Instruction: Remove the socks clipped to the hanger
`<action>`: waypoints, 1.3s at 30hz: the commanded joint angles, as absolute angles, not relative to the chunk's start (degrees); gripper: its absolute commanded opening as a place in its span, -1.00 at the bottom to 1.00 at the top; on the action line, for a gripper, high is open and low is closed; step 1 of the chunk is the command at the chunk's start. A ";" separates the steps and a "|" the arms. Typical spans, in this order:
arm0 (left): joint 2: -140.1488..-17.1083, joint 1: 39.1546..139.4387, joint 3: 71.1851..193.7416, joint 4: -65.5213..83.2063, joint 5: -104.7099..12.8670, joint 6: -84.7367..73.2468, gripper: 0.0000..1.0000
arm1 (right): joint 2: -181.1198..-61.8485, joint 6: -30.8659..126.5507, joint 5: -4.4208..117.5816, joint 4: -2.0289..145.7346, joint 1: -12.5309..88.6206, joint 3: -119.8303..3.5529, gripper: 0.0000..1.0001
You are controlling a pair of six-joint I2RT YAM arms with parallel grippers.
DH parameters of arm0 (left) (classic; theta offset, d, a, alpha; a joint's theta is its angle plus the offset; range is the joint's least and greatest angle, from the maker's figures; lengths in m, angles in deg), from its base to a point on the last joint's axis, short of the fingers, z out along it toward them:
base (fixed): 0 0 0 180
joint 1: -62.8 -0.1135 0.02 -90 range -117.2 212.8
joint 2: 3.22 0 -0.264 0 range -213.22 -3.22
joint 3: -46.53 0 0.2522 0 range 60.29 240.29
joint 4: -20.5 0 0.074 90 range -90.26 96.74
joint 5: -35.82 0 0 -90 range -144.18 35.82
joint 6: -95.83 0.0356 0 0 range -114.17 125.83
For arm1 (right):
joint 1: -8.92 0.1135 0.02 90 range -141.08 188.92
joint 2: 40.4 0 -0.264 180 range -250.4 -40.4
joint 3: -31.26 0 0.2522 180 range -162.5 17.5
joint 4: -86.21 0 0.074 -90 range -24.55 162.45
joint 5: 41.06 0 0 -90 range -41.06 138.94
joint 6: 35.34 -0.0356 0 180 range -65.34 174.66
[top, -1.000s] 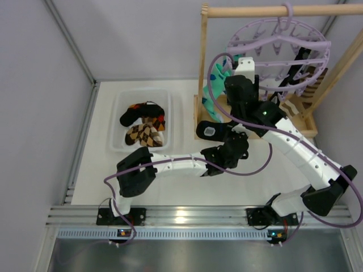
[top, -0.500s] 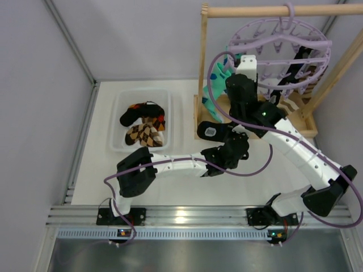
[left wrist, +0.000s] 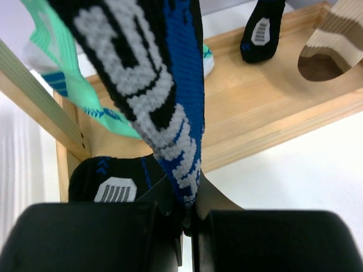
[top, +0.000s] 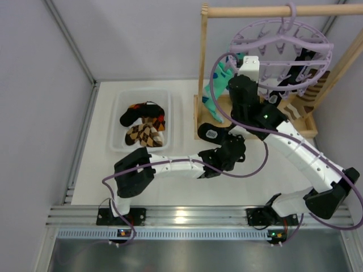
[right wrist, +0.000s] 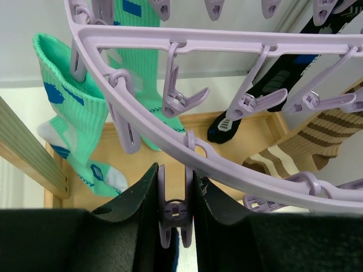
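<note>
The lavender hanger [top: 283,34] hangs from the wooden rail. My right gripper [right wrist: 173,207] is shut on one of its clips [right wrist: 164,226], one jaw pressed against each clip handle. In the top view this gripper [top: 245,79] sits under the ring's left rim. A black sock with blue-white marks [left wrist: 159,73] drops from above into my left gripper [left wrist: 187,212], which is shut on its lower end, low in front of the frame [top: 214,136]. Teal socks [right wrist: 79,113], another black sock [right wrist: 266,96] and a brown striped sock [right wrist: 306,141] hang from other clips.
The wooden rail frame [top: 255,10] has a wooden base tray [left wrist: 272,107] under the socks and an upright post [top: 203,51] left of the hanger. A clear bin [top: 119,102] holding brown-orange argyle socks [top: 144,133] stands left on the white table.
My right jaws have closed in from both sides onto the clip handles. The right wrist has edged slightly up and right. The left arm has barely moved and still holds the sock.
</note>
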State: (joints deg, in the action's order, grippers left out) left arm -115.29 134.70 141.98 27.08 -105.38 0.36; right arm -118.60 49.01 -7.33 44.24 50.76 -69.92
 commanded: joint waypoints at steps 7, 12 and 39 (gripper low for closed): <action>-98.86 132.49 127.10 29.50 -106.74 -4.63 -1.00 | -112.92 49.12 -3.62 48.89 50.23 -68.02 -0.85; -87.26 131.71 121.21 27.14 -110.69 -3.39 -1.00 | -109.14 49.38 1.20 49.68 50.05 -64.42 -0.48; -87.06 91.81 158.38 -16.99 -92.16 -1.55 -1.00 | -91.12 47.27 12.38 47.93 50.14 -51.85 0.99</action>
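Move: The left hand already grips the black-and-blue sock low under the hanger; the white bin it is bound for lies about 38 cm to its left, 10 cm farther ahead and 15 cm lower. The wooden post stands roughly 12 cm left and 10 cm ahead of this hand. The right hand has the hanger clip squeezed right between its fingers; from there the near teal sock hangs about 9 cm left, 3 cm ahead and 8 cm lower. Dipping a couple of centimetres first, the left hand draws the pinched sock away from the clip, then sweeps about 35 cm left past the near side of the wooden post, rising over 20 cm and ending some 10 cm farther forward, high over the bin, turned about 30 degrees counter-clockwise. The right hand lets go of the clip, opening wide as it backs off about 8 cm. ##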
